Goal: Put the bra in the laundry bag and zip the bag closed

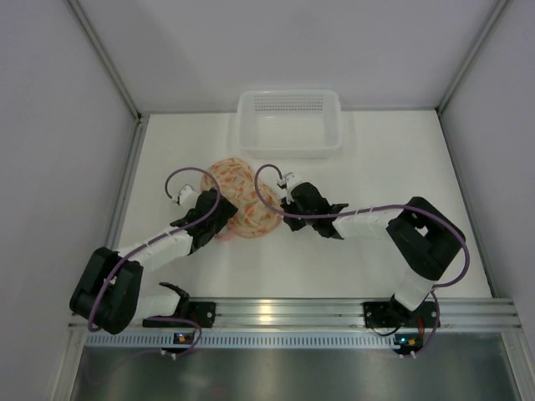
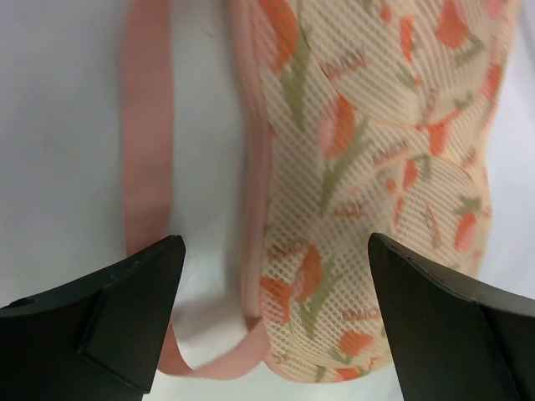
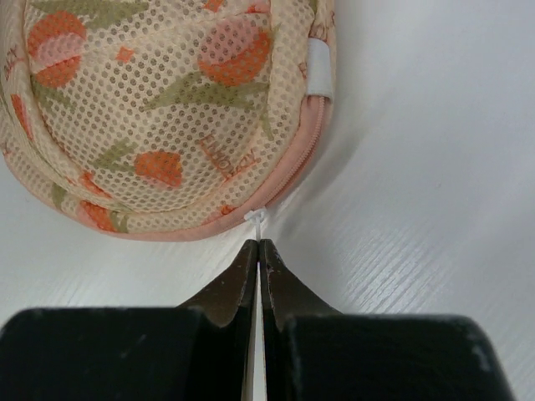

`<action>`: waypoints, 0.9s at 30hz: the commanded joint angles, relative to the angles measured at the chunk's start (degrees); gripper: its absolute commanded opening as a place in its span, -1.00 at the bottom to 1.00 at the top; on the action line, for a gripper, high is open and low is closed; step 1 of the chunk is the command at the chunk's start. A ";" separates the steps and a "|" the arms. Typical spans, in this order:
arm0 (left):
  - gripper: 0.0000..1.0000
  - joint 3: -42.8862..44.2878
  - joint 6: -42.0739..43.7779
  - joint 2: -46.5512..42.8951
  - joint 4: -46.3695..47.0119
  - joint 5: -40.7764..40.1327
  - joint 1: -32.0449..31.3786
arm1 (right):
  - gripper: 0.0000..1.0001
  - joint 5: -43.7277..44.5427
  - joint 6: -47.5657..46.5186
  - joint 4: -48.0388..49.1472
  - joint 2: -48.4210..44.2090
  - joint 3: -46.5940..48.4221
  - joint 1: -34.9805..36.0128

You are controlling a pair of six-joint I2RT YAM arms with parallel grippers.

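The laundry bag lies on the white table, pale pink mesh with an orange speckled print, and it looks closed. The bra is hidden from every view. My left gripper hangs open over the bag's left end, its fingers astride the edge where the coral loop handle joins; nothing is held. My right gripper is at the bag's right end, shut on the small white zipper pull at the coral zip line. From above, the right gripper touches the bag's right edge.
A white slotted plastic basket stands at the back of the table, just beyond the bag. White walls enclose the table on the left, right and back. A metal rail runs along the near edge by the arm bases.
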 commanded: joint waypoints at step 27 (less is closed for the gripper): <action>0.97 -1.13 -2.78 -22.73 -3.34 6.63 1.76 | -1.00 -7.58 14.01 12.39 8.64 9.76 6.72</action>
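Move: The bra-filled bag's zip pull is already pinched in the right fingertips; the bag's middle lies about 13 cm to that hand's left and 6 cm ahead, and the pink strap some 17 cm left and 6 cm nearer the base. From the open left hand, held just over the bag's near left part, the bag's middle is roughly 5 cm ahead and 5 cm right, the strap 6 cm back, the zip pull about 18 cm right. The zip pull, still pinched in the shut right fingers, is drawn about 9 cm left and some 3 cm back, low over the table towards the strap side, while the right hand rolls and tips about 15 degrees. The left hand, fingers staying wide open, shifts about 2 cm left, rises some 14 cm clear above the bag, then sinks again by about 5. ##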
